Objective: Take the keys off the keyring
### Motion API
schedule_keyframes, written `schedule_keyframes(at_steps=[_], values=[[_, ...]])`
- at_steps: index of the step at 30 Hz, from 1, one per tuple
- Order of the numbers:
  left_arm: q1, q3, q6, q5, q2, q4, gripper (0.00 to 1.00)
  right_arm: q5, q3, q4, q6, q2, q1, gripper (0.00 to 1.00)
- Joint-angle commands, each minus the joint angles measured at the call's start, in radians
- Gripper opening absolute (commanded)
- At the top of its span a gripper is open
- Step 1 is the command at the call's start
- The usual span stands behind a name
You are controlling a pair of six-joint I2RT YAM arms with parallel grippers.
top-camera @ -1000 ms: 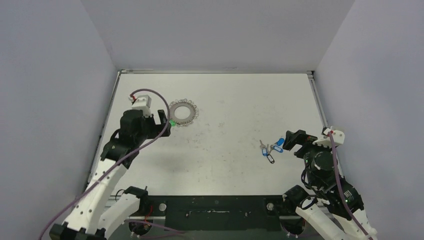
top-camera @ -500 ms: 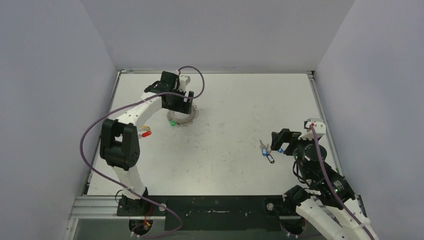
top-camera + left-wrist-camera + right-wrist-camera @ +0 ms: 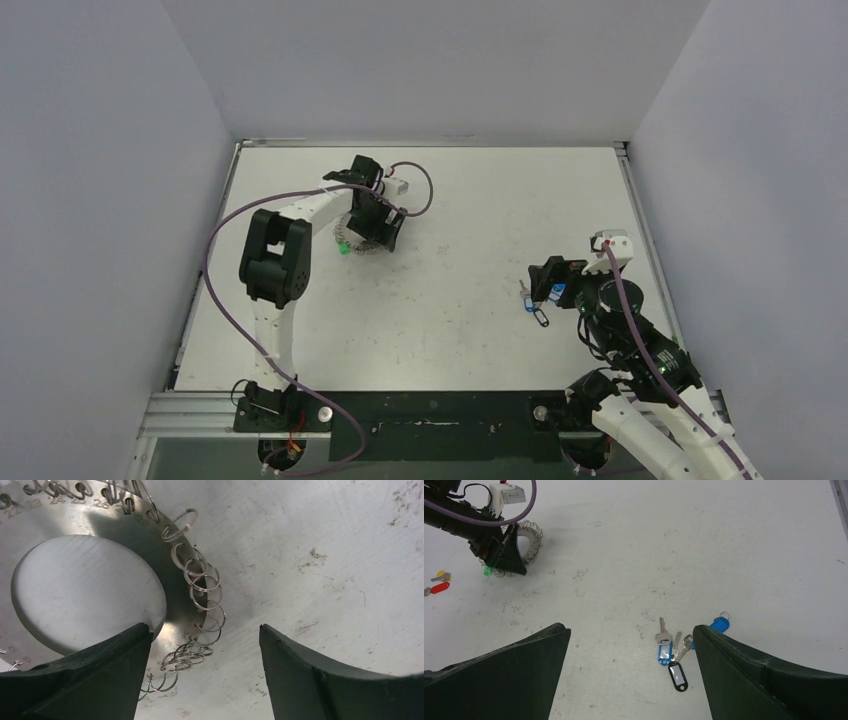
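Observation:
The keyring (image 3: 176,611) is a flat grey washer fringed with small wire loops (image 3: 202,582), lying at the far left of the table (image 3: 353,240). A key with a green tag (image 3: 342,247) sits at its near-left rim, also seen as a green spot (image 3: 487,571) in the right wrist view. My left gripper (image 3: 204,630) is open and straddles the ring's rim, one finger (image 3: 80,680) over the central hole and the other on the bare table. It stands over the ring's right side (image 3: 384,236). My right gripper (image 3: 629,630) hangs open and empty.
Blue-tagged keys (image 3: 665,650) and a black-tagged key (image 3: 678,676) lie loose just beside my right gripper (image 3: 541,281). Red-tagged (image 3: 439,587) and yellow-tagged keys (image 3: 443,574) lie left of the ring. Grey walls enclose the table on three sides.
The left arm swung from the ring's near-left side round to reach over it from the far side, and its jaws narrowed slightly. The right gripper moved left toward the blue-tagged keys.

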Motion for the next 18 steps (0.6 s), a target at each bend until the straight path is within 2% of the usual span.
schedule_keyframes(at_steps=[1, 4, 10, 14, 18], values=[[-0.051, -0.056, -0.019, 0.074, -0.013, 0.042, 0.77, -0.044, -0.013, 0.053, -0.009, 0.026, 0.005, 1.00], [-0.111, -0.134, -0.100, 0.101, -0.032, 0.093, 0.74, -0.062, -0.032, 0.066, 0.007, 0.044, 0.005, 1.00], [-0.330, -0.345, -0.378, 0.093, -0.161, 0.315, 0.73, -0.093, -0.059, 0.074, 0.051, 0.077, 0.008, 1.00], [-0.436, -0.364, -0.472, -0.009, -0.234, 0.322, 0.75, -0.093, -0.080, 0.072, 0.097, 0.092, 0.010, 1.00], [-0.454, -0.373, -0.538, -0.059, -0.345, 0.330, 0.75, -0.123, -0.103, 0.087, 0.157, 0.128, 0.012, 1.00]])
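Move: The keyring's middle is about 4 cm ahead and 4 cm left of the left hand, roughly a centimetre below its finger point. The green tag sits some 9 cm left and 2 cm back, the red-tagged key about 23 cm left and 7 cm back. From the right hand the keyring lies about 24 cm ahead, 36 cm left and 23 cm down, with the blue and black tagged keys 5 cm ahead, 7 cm right, also 23 cm down. With its fingers still spread low at the keyring's near right rim, one in the hole and one outside, the left hand starts slowly, then sweeps right and back about equally, some 22 cm in all, dragging the metal disc towards the middle of the table as its fingertips lean about 10 degrees further right. The right hand, wide open, sinks about 5 cm while easing some 2.5 cm left and tipping its fingers 10 degrees down, closing in on the approaching keyring without touching it. ##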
